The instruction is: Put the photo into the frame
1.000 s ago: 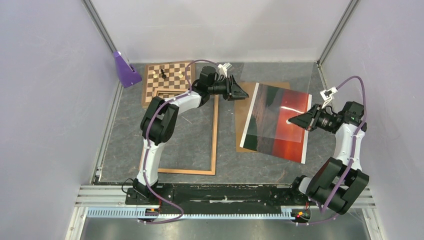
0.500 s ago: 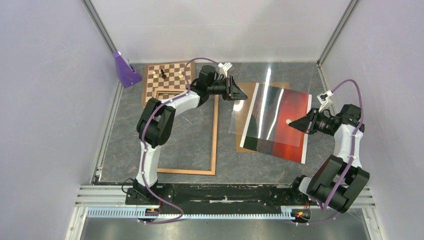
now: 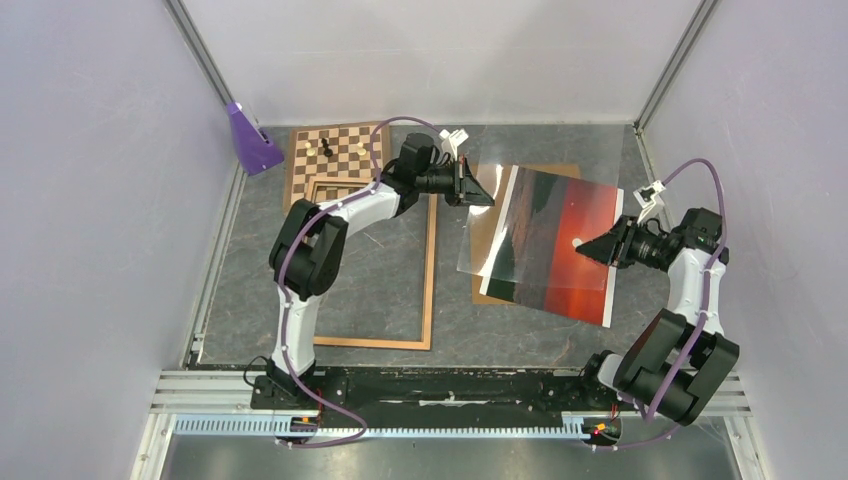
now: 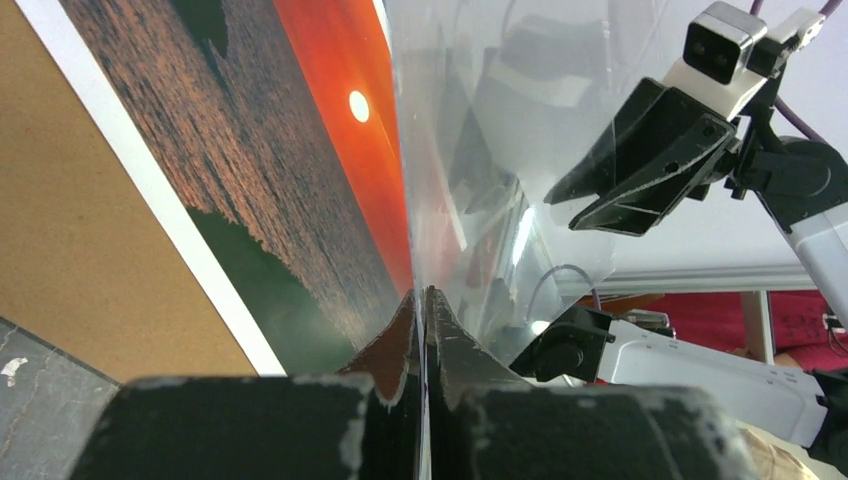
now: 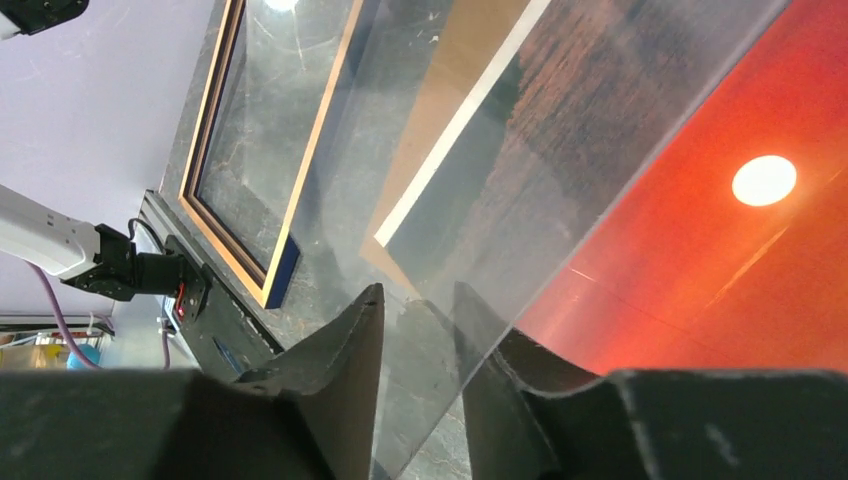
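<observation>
The photo (image 3: 560,245), a red-orange sunset print, lies face up on a brown backing board (image 3: 545,170) right of centre. The frame (image 3: 430,270) lies flat to its left, light wood side up, with a blue edge showing at one corner (image 5: 283,272). A clear sheet (image 3: 480,240) hangs tilted above the photo. My left gripper (image 3: 487,197) is shut on the sheet's far left edge, fingertips pinched together (image 4: 421,292). At the sheet's right edge my right gripper (image 3: 585,250) stands open, and the sheet (image 5: 450,150) passes loosely between its fingers (image 5: 418,290).
A chessboard (image 3: 335,155) with a few pieces lies at the back left, overlapping the frame's top. A purple wedge (image 3: 250,140) stands at the back left corner. Walls close in the table on both sides and at the back.
My left gripper has shut on the clear sheet's edge. The right gripper's jaws have parted and let go of the sheet. The sheet's left side has swung slightly toward the frame.
</observation>
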Action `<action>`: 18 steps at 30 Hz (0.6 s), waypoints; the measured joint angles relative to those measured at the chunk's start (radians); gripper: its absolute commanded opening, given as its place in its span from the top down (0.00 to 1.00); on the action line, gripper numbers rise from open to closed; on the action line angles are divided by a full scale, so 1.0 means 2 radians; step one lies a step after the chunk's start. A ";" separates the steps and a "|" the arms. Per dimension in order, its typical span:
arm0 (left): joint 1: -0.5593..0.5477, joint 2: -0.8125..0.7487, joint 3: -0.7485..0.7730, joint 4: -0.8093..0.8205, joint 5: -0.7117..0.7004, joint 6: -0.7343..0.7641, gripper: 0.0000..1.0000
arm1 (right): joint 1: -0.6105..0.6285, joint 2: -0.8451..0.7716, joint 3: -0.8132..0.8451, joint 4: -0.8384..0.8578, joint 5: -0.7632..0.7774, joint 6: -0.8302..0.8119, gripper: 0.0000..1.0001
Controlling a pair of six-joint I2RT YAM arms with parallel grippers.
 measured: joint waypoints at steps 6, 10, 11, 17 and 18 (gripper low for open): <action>0.000 -0.015 -0.012 -0.009 0.009 0.013 0.98 | 0.000 0.002 0.000 0.002 0.000 -0.003 0.37; 0.003 -0.025 -0.022 -0.013 0.014 0.017 0.98 | -0.003 0.004 -0.002 0.002 0.000 -0.006 0.25; 0.004 -0.027 -0.023 -0.014 0.015 0.017 0.98 | -0.004 0.004 -0.003 0.002 0.000 -0.006 0.23; 0.022 -0.049 -0.033 -0.037 0.034 0.037 0.98 | -0.014 0.004 -0.003 0.000 0.002 -0.015 0.07; 0.027 -0.056 -0.038 -0.045 0.035 0.043 0.98 | -0.014 0.004 -0.003 -0.001 0.003 -0.018 0.04</action>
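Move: My left hand pinches the clear sheet's far edge. The picture frame I'm taking it to has its middle about 27 cm to the left, 14 cm back and 16 cm below. The photo lies 16 cm to that hand's right and 10 cm back, the cardboard 10 cm right and 7 cm back, and the chessboard 32 cm left and 8 cm ahead. From my right hand, the frame's middle lies roughly 47 cm left and 4 cm back. I let the sheet's right-hand side go, spreading my already parting right fingers almost fully while that hand stays over the photo. My left hand keeps its pinch and draws the sheet about 3.5 cm left towards the frame, easing back a little first and then rising slightly, with hardly any turn of the wrist. ##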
